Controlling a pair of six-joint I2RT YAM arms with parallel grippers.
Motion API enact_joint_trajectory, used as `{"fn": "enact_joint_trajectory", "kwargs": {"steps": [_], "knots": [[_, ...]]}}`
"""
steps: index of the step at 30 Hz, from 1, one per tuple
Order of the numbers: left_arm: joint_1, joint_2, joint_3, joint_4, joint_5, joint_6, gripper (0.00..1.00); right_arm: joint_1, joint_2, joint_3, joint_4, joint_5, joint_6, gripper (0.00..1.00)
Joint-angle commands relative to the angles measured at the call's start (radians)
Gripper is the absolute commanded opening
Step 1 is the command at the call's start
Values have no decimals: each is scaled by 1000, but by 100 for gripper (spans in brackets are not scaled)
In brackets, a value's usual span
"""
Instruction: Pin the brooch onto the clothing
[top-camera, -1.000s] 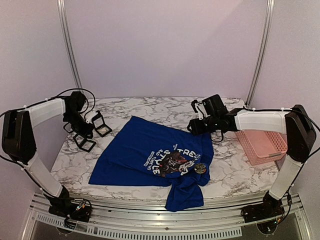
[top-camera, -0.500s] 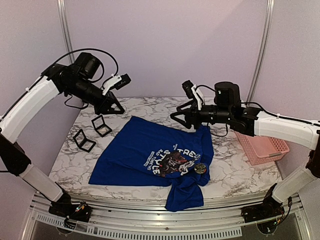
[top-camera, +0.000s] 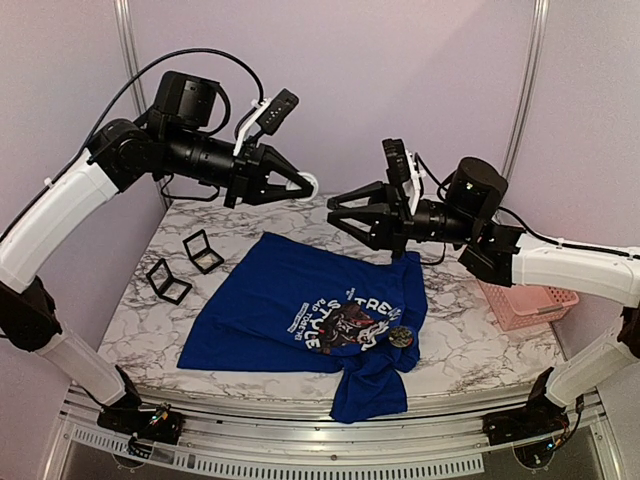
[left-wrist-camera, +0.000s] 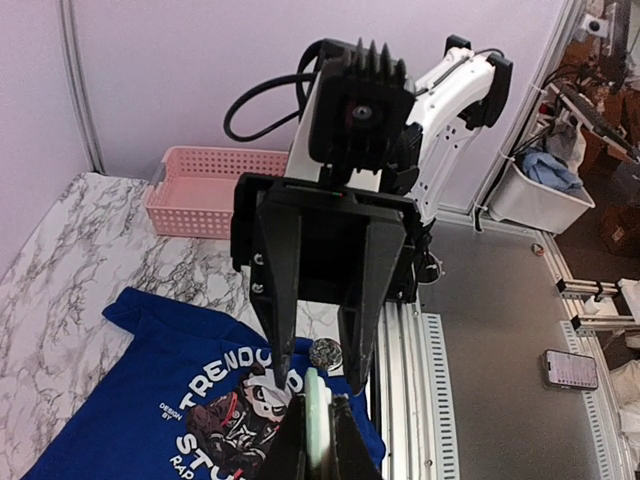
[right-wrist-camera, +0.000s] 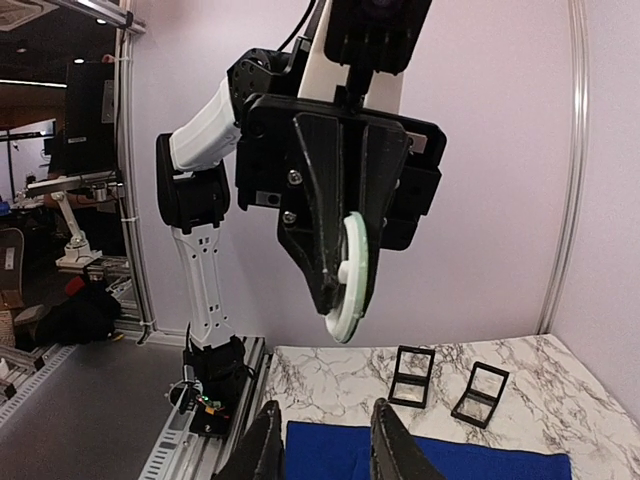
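The clothing (top-camera: 290, 300) is a blue T-shirt lying flat on the marble table, panda print towards the front. The brooch (top-camera: 401, 336), a small dark glinting round piece, rests on the shirt just right of the print and also shows in the left wrist view (left-wrist-camera: 326, 352). My left gripper (top-camera: 305, 187) hangs high over the shirt's far edge, shut on a pale round disc (right-wrist-camera: 350, 270) held edge-on between its fingers (left-wrist-camera: 316, 400). My right gripper (top-camera: 342, 212) faces it tip to tip, open, with nothing between its fingers (right-wrist-camera: 262, 445).
Two small black square boxes (top-camera: 203, 251) (top-camera: 168, 281) stand open on the table to the left of the shirt. A pink basket (top-camera: 530, 300) sits at the right edge. The table's front rail runs close below the shirt's hanging sleeve.
Both arms have risen from table level and swung inward, so the two grippers now meet nose to nose above the shirt's far edge. The shirt and brooch have not moved.
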Motion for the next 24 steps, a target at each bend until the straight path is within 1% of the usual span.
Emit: {"fn": "enact_joint_trajectory", "kwargs": {"steps": [1, 5, 11, 15, 19, 24], "knots": [[-43, 25, -3, 49, 27, -32, 0, 10, 45, 53, 51, -75, 46, 28], [-61, 32, -3, 29, 11, -1, 0, 14, 57, 62, 55, -69, 50, 28], [-81, 41, -8, 15, -1, 21, 0, 14, 72, 79, 53, -73, 57, 15], [-87, 42, -8, 7, -17, 36, 0, 14, 79, 82, 50, -81, 61, 13], [-93, 41, -7, -9, -21, 55, 0, 14, 78, 82, 30, -66, 53, 1], [-112, 38, -19, -51, -61, 110, 0, 13, 72, 80, 24, -50, 51, 0]]}}
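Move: The left gripper already holds the brooch by its rim. The right gripper's fingertips, where it is to be taken, lie about 5 cm to its right, 1 cm back and 1 cm lower. From the right hand, the brooch is some 4 cm left, 1 cm ahead and 1 cm higher. The shirt print lies roughly 36 cm below the right hand, 2 cm ahead and 4 cm right, with the round badge 17 cm right, level front to back. Bring the left gripper about 2 cm right and slightly less back, sinking 1 cm, so the held brooch goes in between the right gripper's part-open fingers; then nearly hold it there, keeping the grip. Ease the right gripper about 1 cm left to meet it and shut its fingers, pinching the near edge of the brooch. ##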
